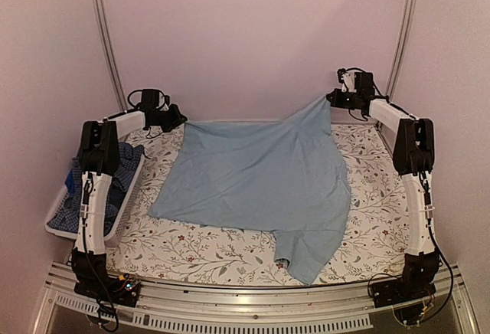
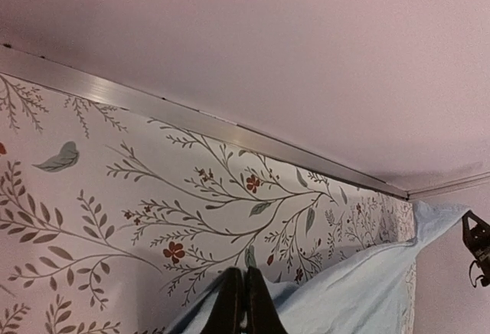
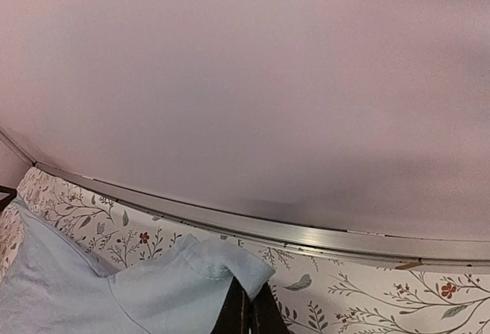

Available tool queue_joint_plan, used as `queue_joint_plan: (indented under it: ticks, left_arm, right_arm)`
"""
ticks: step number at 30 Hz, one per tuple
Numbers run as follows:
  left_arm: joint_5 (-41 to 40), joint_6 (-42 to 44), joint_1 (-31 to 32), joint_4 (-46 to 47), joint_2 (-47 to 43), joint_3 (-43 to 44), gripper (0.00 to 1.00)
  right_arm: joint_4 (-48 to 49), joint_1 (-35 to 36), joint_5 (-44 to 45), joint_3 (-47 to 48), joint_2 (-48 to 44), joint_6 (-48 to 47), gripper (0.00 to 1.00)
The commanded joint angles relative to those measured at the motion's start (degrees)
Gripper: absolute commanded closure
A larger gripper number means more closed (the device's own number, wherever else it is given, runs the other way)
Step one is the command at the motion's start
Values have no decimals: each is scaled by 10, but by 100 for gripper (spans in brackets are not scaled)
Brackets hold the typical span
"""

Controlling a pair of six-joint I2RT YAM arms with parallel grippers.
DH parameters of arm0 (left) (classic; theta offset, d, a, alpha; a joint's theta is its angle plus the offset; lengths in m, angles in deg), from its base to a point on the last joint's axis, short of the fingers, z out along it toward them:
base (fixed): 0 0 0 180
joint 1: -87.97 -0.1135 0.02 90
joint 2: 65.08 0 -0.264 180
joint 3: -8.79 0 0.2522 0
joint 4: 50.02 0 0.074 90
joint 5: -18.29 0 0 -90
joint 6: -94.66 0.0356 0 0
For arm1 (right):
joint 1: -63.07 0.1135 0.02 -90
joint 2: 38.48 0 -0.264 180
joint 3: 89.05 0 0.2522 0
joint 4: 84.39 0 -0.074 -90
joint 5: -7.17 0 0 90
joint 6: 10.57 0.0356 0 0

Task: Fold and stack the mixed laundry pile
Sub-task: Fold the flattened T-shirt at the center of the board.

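A plain light-blue shirt [image 1: 256, 177] lies spread over the flowered table, one sleeve [image 1: 302, 261] trailing toward the near edge. My left gripper [image 1: 178, 119] is at the shirt's far left corner, a little above the table. In the left wrist view its fingers [image 2: 246, 274] are pressed together with light-blue cloth [image 2: 367, 288] bunched round them. My right gripper [image 1: 334, 99] is shut on the far right corner and holds it raised, so the cloth slopes up to it. In the right wrist view a hemmed fold of the shirt [image 3: 207, 261] drapes over the shut right gripper [image 3: 250, 297]. The rest of the laundry pile [image 1: 115, 188], dark blue check and brighter blue, sits in the basket.
A white plastic basket [image 1: 57, 223] stands on the table's left side, beside the left arm. A metal rail [image 2: 230, 131] runs along the table's far edge against the pink wall. Upright metal posts [image 1: 107, 35] rise at both back corners.
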Motion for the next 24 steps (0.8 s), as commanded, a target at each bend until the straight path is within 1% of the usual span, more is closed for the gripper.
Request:
queue_joint_plan:
  ticks: [1, 5, 10, 18, 21, 24]
  left_arm:
    - [51, -2, -7, 3, 8, 12, 100]
    - [69, 0, -13, -25, -2, -2, 99]
    - [74, 30, -12, -46, -36, -43, 99]
    - [35, 63, -11, -110, -94, -124, 99]
    - [14, 65, -12, -112, -121, -166, 99]
    - [14, 60, -11, -102, -138, -195, 98]
  right_arm:
    - [-11, 2, -39, 2, -7, 22, 100]
    - [-13, 6, -56, -63, -60, 21, 100]
    - [-9, 23, -78, -181, -145, 19, 100]
    - [-27, 53, -78, -314, -242, 8, 100]
    - [-23, 57, -75, -372, -283, 11, 100]
    - [-22, 57, -66, -420, -312, 8, 100]
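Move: Each hand already pinches a far corner of the T-shirt. The body it is brought back over lies on the board, its middle about 25 cm back, 24 cm right and 8 cm below the left hand. From the right hand that middle is some 27 cm back, 23 cm left and 18 cm down. The near sleeve lies roughly 54 cm back and 12 cm left of the right hand; the laundry basket is about 30 cm back and 20 cm left of the left hand. Still pinching the far corners, both hands draw the T-shirt's far edge back towards the robot, over the part lying on the board. The right leads, about 15 cm back and 6 cm left, dipping slightly and rising again, fingers tipping down and swinging counter-clockwise. The left starts slowly, then goes some 8 cm back and 5 cm down, tipping about 15 degrees down. ##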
